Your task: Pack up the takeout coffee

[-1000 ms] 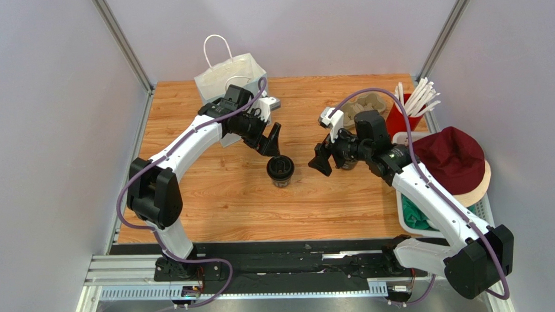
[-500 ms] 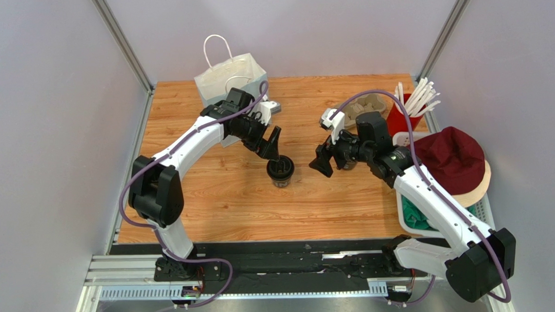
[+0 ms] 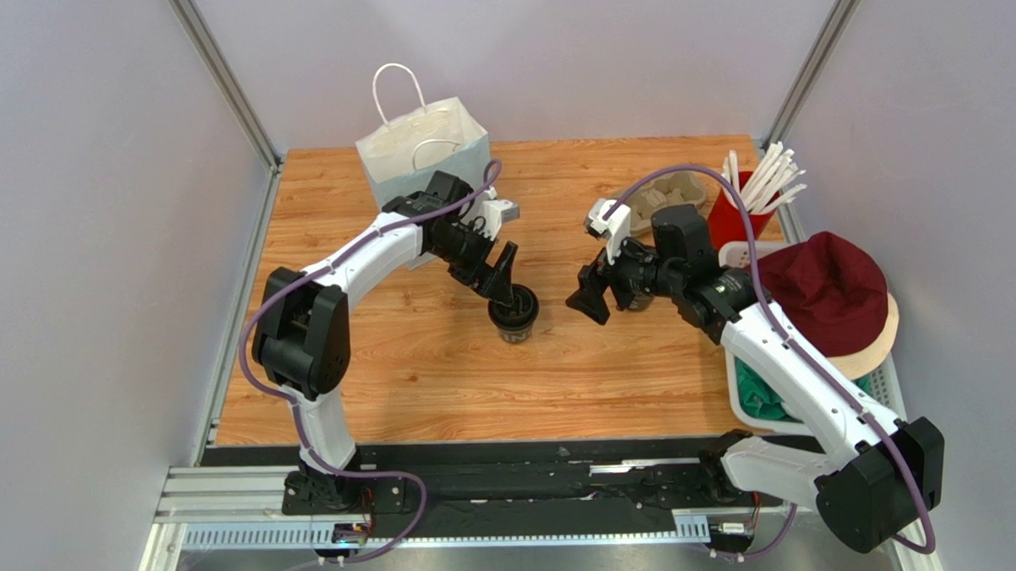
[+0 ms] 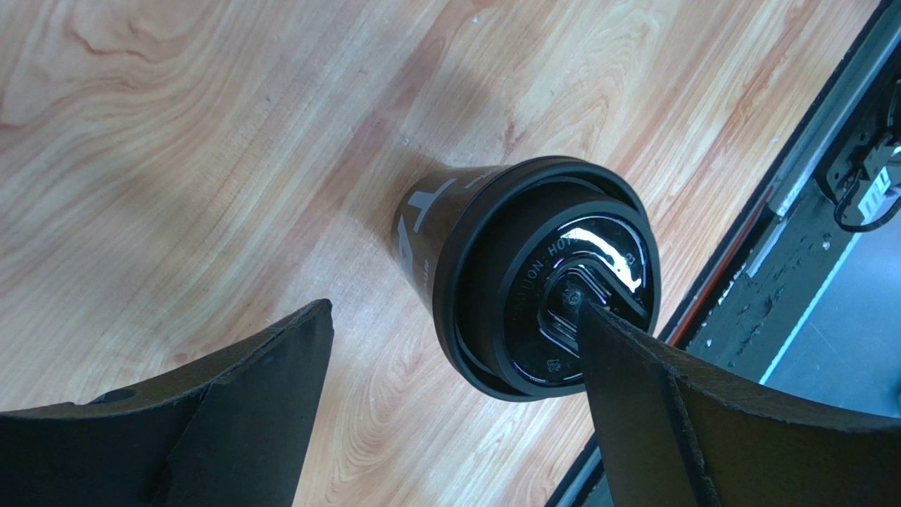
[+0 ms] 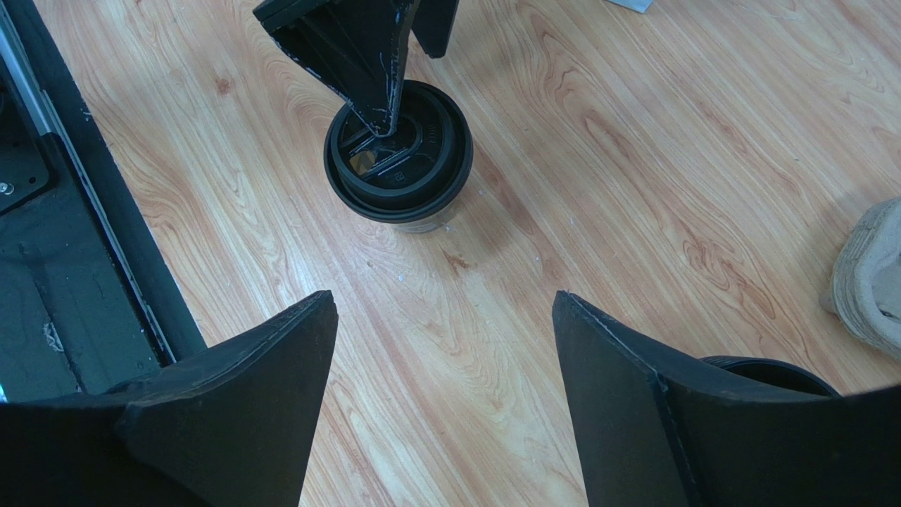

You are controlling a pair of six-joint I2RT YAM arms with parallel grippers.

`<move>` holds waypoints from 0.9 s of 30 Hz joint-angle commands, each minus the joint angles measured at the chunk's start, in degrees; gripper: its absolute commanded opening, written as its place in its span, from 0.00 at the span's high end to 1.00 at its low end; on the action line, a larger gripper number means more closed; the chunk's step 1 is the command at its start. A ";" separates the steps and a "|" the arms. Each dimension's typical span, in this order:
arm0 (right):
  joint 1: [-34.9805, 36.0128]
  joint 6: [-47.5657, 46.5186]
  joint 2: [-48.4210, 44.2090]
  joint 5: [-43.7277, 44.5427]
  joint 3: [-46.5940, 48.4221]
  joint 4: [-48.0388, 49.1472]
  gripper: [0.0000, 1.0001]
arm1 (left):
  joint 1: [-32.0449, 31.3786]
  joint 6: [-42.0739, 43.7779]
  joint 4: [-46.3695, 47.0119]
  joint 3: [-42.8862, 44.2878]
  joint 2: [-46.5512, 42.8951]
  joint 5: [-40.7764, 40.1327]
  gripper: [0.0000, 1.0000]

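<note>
The takeout coffee (image 3: 514,313) is a black lidded cup standing upright on the wooden table, at the centre. My left gripper (image 3: 502,282) hangs open just above it. In the left wrist view one fingertip (image 4: 588,317) lies over the glossy lid (image 4: 561,296). The other finger (image 4: 277,370) stands well clear of the cup's side, over bare wood. My right gripper (image 3: 590,295) is open to the right of the cup, apart from it. In its wrist view its fingers (image 5: 301,349) frame bare wood, with the cup (image 5: 400,158) farther off under the left arm's finger.
A white paper bag (image 3: 420,147) stands at the back left. The brown pulp carrier (image 3: 656,194) and a red cup of straws (image 3: 742,212) sit at the back right. A maroon hat (image 3: 833,287) lies on a white bin. A dark rim (image 5: 772,370) shows beside the right gripper's finger.
My left arm has lowered its gripper toward the cup, so one fingertip now sits over the lid. The right arm and the cup have stayed put.
</note>
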 commanded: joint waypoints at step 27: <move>-0.33 3.88 8.55 -4.66 3.24 1.53 0.22 | -0.41 2.05 2.16 -3.83 4.44 0.59 0.37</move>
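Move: The lidded coffee cup stands with its middle about 4 cm back of the left hand, 1 cm to its right and 5 cm below, the rear finger already over the lid. From that hand, the open black cup is some 21 cm right and level ahead; the paper bag is about 13 cm ahead and 10 cm left. For the right hand, the lidded cup is roughly 3 cm ahead, 11 cm left and 15 cm below. Back and to the right, easing about 2 cm across the lid of the coffee cup while sinking 1 cm, the left hand closes its fingers from nearly wide open to about two thirds, the rear tip staying on the lid's top and the front one coming in to its rim. Late on, the right hand sinks some 2.5 cm towards the same cup, tipping slightly down, its fingers still open. ##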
